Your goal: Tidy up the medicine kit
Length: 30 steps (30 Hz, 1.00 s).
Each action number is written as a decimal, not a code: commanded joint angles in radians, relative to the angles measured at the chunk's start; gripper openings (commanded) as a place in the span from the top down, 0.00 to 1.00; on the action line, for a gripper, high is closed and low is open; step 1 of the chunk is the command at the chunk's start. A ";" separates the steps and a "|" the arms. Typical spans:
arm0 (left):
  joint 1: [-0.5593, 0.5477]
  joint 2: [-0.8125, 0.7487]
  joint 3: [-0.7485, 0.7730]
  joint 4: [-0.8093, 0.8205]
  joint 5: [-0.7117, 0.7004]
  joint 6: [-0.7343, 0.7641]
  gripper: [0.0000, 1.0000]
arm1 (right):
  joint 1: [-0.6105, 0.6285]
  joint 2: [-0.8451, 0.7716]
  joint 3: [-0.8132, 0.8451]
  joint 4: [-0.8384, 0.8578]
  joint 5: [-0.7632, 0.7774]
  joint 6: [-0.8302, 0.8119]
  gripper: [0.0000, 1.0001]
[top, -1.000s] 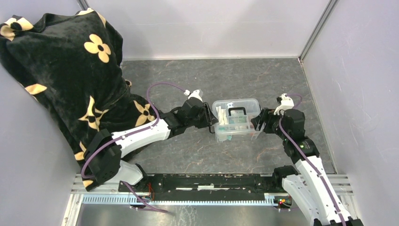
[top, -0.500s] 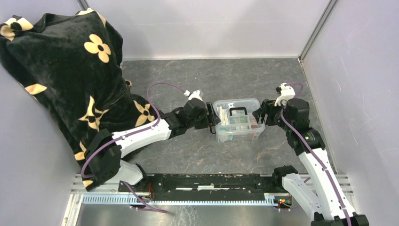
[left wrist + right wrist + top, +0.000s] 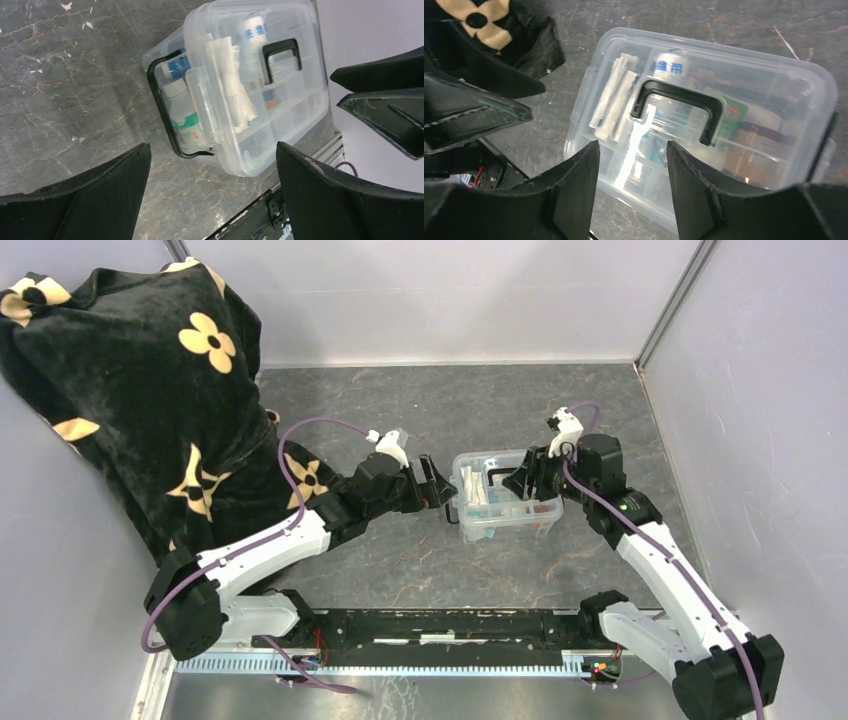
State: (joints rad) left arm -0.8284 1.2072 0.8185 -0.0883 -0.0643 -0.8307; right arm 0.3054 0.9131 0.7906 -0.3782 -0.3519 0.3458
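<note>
The medicine kit [image 3: 500,498] is a small clear box with its lid on, standing mid-table between both arms. Bottles and packets show through the kit [image 3: 250,85], which has a black handle [image 3: 282,60] on top and a black latch [image 3: 165,117] on the end facing my left gripper. My left gripper [image 3: 438,490] is open wide, just left of the box and apart from it, as the left gripper [image 3: 212,146] shows in its wrist view. My right gripper [image 3: 525,480] hovers over the lid, open. Nothing lies between the right gripper [image 3: 632,145] fingers, just short of the handle [image 3: 679,107].
A black blanket with yellow flowers [image 3: 130,370] is heaped over the left side, its edge near the left arm. Grey walls close in the back and right. The arms' mounting rail [image 3: 450,630] runs along the near edge.
My left gripper opened wide and drew back left from the kit's end. My right arm swung from the kit's right end up over the lid, its jaws narrowing somewhat.
</note>
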 commanded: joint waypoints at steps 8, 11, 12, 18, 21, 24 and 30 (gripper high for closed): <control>0.085 0.019 -0.127 0.266 0.160 -0.017 0.00 | 0.108 0.118 0.006 0.204 -0.055 0.076 0.54; 0.119 0.029 -0.172 0.354 0.210 -0.061 0.00 | 0.117 0.143 -0.009 0.243 -0.061 0.090 0.62; 0.123 0.034 -0.180 0.373 0.221 -0.069 0.00 | 0.117 0.149 -0.016 0.260 -0.067 0.095 0.66; 0.126 0.092 -0.171 0.392 0.248 -0.063 0.00 | 0.125 0.191 -0.049 0.349 -0.100 0.135 0.82; 0.126 0.123 -0.167 0.409 0.264 -0.063 0.00 | 0.128 0.212 -0.056 0.367 -0.102 0.136 0.91; 0.126 0.156 -0.171 0.449 0.282 -0.078 0.00 | 0.127 0.232 -0.060 0.371 -0.100 0.134 0.95; 0.126 0.220 -0.167 0.495 0.300 -0.094 0.00 | 0.129 0.255 -0.079 0.371 -0.090 0.112 0.97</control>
State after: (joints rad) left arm -0.7025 1.3994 0.6418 0.3264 0.2058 -0.8932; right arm 0.4301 1.1629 0.7238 -0.0563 -0.4416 0.4732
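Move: The medicine kit's left-end latch lies about 5 cm to the right of the left hand, 1 cm ahead and some 6 cm below it; the black bail hangs nearer, roughly 3 cm to the right and 10 cm down, about level fore and aft. From the right hand, the white sticks under the left part of the lid lie about 9 cm left, about level fore and aft and 6 cm down, with the lid handle only 2 cm ahead and 2 cm left, at the same depth. The right hand sweeps about 6.5 cm left over the lid, from beside the handle towards the end with the white sticks, sinking some 4 cm, mostly in the second half, while its partly open fingers shut on nothing and the wrist turns slightly counter-clockwise. The left hand, fingers kept wide open, sinks about 5.5 cm beside the kit's left end towards the latch, easing a little forward and, late on, to the right, with a roll of some 10 degrees that lowers its left side; whether either hand touches the kit can't be seen. ##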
